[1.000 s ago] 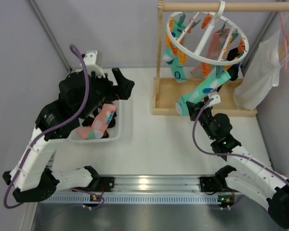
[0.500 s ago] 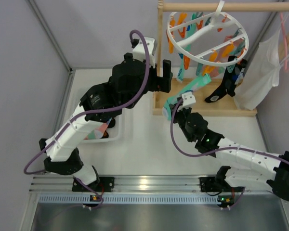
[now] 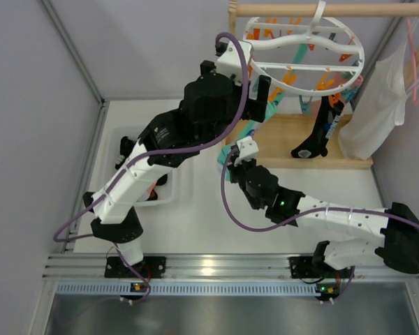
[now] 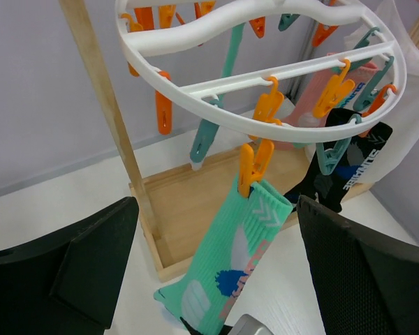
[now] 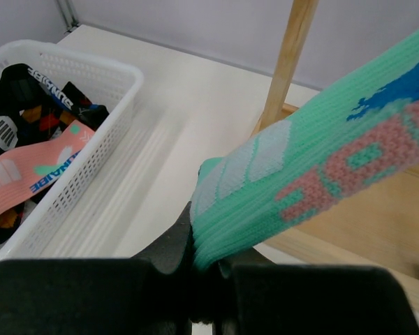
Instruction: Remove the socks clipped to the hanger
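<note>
The white round hanger (image 3: 279, 43) hangs from a wooden rod, with orange and teal clips dangling from it. A mint green sock (image 4: 230, 265) hangs from an orange clip (image 4: 255, 164). My right gripper (image 5: 209, 258) is shut on its toe and pulls it slantwise; in the top view my right gripper (image 3: 239, 155) sits under the left arm. My left gripper (image 4: 216, 279) is open, its fingers (image 4: 70, 272) on either side of that sock without touching it. A black sock (image 4: 342, 167) and a pink sock (image 4: 321, 91) hang behind it.
A white basket (image 5: 91, 70) with several loose socks stands on the table to the left. The wooden stand's post (image 4: 101, 98) and base tray (image 3: 349, 150) lie under the hanger. A white garment (image 3: 380, 105) hangs on a pink hanger at the far right.
My left arm has swung from the basket up to the hanger. My right gripper has drawn the mint sock's toe leftward and toward the front. The ring has tilted and turned.
</note>
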You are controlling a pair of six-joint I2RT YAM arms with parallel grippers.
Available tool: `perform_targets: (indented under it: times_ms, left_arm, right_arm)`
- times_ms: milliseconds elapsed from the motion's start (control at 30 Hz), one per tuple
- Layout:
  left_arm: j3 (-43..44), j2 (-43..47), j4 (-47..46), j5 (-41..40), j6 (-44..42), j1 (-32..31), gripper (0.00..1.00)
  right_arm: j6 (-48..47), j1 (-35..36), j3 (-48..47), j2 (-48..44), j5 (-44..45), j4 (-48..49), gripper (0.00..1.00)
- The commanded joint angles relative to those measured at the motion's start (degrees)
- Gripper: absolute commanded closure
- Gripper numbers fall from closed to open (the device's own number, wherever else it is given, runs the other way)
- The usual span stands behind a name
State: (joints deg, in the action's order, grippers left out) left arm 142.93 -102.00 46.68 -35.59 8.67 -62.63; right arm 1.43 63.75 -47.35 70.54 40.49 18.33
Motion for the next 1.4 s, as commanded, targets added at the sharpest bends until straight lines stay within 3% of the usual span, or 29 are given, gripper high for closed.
perform_targets:
  times_ms: [0,533,867,1367]
  left_arm:
    - [1.21,-1.98,-4.56,0.78,-3.92,-0.21,0.01]
    - [-0.11,-9.27,-12.57,-2.02,-7.52,-0.12,0.06]
    - [-0.11,-12.52,-15.03,-8.08,-12.35,-0.12,0.23]
    - [-0.02,-16.39,-18.72,-8.53,-15.70,1.37,0.46]
  right_arm:
    - [-0.47,1.56,-2.22,-0.23,0.99,0.30,1.00]
    - [-0.81,3.40,-4.76,2.05,2.75,-3.47,1.00]
    - [-3.01,4.63,-8.28,5.31,3.46,-6.02,1.00]
    - [-4.24,5.07,-7.49,4.87,1.61,-4.62,1.00]
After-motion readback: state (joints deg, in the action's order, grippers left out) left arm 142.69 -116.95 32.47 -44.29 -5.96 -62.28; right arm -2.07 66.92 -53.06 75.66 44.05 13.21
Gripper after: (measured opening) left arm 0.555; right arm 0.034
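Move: The orange clip holding the green sock on the hanger's rim lies about 8 cm ahead of the left hand, 7 cm to its right and 8 cm below. The empty teal clip is some 2 cm farther out than that clip and 3 cm to its left. The black sock hangs roughly 14 cm ahead of the left hand, 18 cm right and 14 cm lower. The sock's clip is about 8 cm ahead of the right hand, 8 cm right and 17 cm above. Forward, down and to the right in about equal parts, some 7 cm each way, the left hand goes to the green sock's orange clip, rolls its left side up about 15 degrees and closes from wide open to about half, fingertips either side of the clip. The right hand keeps its pinch on the sock's lower end, drifts 2 cm left and rolls slightly. ##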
